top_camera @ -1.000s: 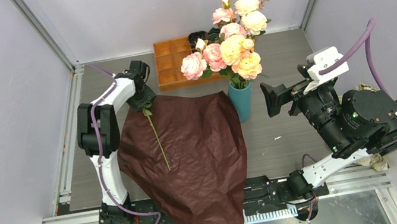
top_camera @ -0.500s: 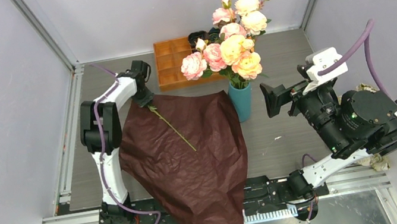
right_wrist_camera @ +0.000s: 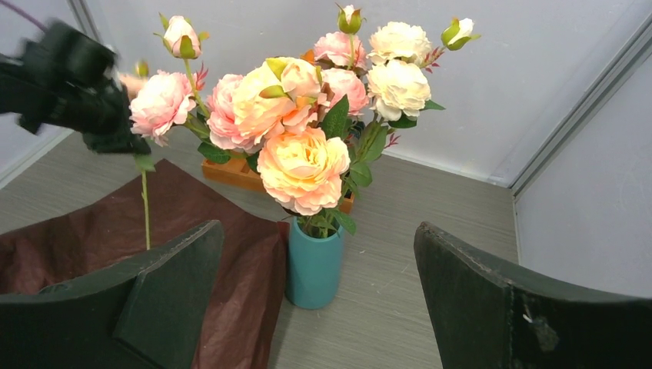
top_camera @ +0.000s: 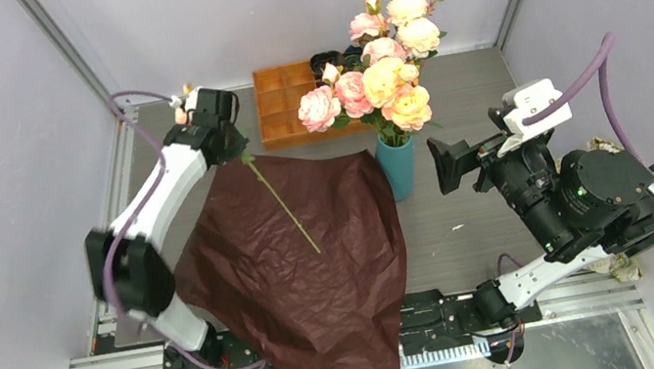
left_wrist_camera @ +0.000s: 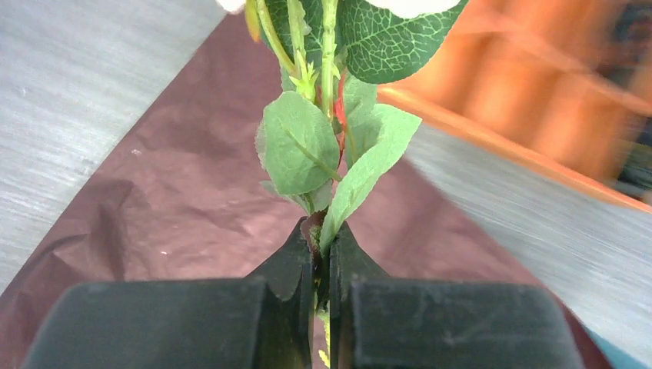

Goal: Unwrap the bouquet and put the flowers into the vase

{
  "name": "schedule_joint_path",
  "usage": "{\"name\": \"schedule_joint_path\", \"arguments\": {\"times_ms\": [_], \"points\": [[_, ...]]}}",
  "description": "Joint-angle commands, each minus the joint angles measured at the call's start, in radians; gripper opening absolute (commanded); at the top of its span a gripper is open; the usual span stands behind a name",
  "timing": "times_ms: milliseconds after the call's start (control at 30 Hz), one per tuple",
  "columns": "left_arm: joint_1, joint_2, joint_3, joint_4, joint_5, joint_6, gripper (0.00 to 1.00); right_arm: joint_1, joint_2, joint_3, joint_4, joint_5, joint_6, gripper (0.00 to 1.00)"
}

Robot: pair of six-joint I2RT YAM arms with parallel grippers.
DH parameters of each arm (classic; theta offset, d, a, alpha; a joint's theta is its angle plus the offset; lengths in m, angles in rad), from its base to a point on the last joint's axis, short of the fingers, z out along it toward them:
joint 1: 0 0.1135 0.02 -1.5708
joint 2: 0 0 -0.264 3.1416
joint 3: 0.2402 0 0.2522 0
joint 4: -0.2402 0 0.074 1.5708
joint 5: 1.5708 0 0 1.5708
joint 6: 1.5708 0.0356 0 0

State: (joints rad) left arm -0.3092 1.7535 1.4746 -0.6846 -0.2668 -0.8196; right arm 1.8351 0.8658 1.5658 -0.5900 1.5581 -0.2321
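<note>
My left gripper [top_camera: 233,150] is shut on the thin green stem of one flower [top_camera: 285,206], just below its leaves [left_wrist_camera: 300,142]. The stem slants down over the spread maroon wrapping paper [top_camera: 319,285]. In the left wrist view the jaws [left_wrist_camera: 323,238] pinch the stem with the paper [left_wrist_camera: 154,200] beneath. The teal vase [top_camera: 397,168] stands right of the paper and holds several pink, peach and cream roses [top_camera: 381,82]. My right gripper [right_wrist_camera: 319,225] hangs wide open to the right of the vase [right_wrist_camera: 314,265], facing it and holding nothing.
An orange compartment tray [top_camera: 290,101] sits behind the paper, close to my left gripper. The paper overhangs the table's front edge. A crumpled beige cloth [top_camera: 604,145] lies behind the right arm. Enclosure walls stand on three sides.
My left gripper closed on the flower's stem and rose toward the back left with it. The stem's lower end swung right across the paper. The right arm stayed still.
</note>
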Motion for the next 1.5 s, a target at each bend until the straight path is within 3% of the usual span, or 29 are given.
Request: {"name": "schedule_joint_path", "arguments": {"times_ms": [0,133,267,433,567,700,1000,1233,1467], "points": [[-0.237,-0.335,0.079,0.078,-0.22,0.158,0.0,0.001,-0.018,-0.005,0.032,0.326,0.028,0.99],[-0.545,-0.48,0.121,0.201,-0.394,0.339,0.0,0.002,-0.023,-0.005,0.031,0.327,0.033,0.99],[-0.774,-0.564,0.07,0.38,-0.477,0.503,0.0,0.002,-0.014,0.004,0.026,0.327,0.028,0.99],[-0.998,-0.566,-0.009,0.718,-0.465,0.787,0.0,0.002,-0.011,0.011,0.023,0.329,0.018,0.99],[-1.106,-0.482,0.001,0.877,-0.365,0.977,0.0,0.002,-0.024,0.005,0.024,0.328,0.013,0.99],[-1.133,-0.401,-0.001,1.024,-0.298,1.05,0.0,0.001,-0.041,0.006,0.024,0.329,0.01,1.0],[-1.121,-0.261,0.04,1.33,-0.321,1.231,0.0,0.003,-0.027,0.04,-0.044,0.327,0.032,0.99],[-1.038,-0.206,0.003,1.591,-0.336,1.227,0.0,0.002,-0.029,0.052,-0.112,0.328,0.093,0.99],[-0.95,-0.158,0.008,1.726,-0.338,1.204,0.0,0.002,-0.025,0.063,-0.134,0.327,0.096,0.99]]}}
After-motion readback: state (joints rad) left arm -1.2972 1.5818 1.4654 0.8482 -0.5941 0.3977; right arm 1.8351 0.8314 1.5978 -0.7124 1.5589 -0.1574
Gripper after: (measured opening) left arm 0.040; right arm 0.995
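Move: The vase stands about 34 cm to the right of my left hand and 11 cm farther back, its middle some 5 cm lower; the flowers already in it rise to about 20 cm above my hand. The wooden tray lies about 15 cm ahead and 20 cm right, the brown wrapping spread some 26 cm back and 11 cm right, both on the table. From my right hand the vase is roughly 15 cm ahead, 3 cm left and 40 cm below. Keeping the last flower pinched by its upper stem, I whip my left hand up nearly 40 cm while drawing it back, then sweep it about 30 cm right and finally ease forward again, stopping high above and just short of the vase. Meanwhile my wrist tips up some 90 degrees and turns clockwise, swinging the blossoms upward. ##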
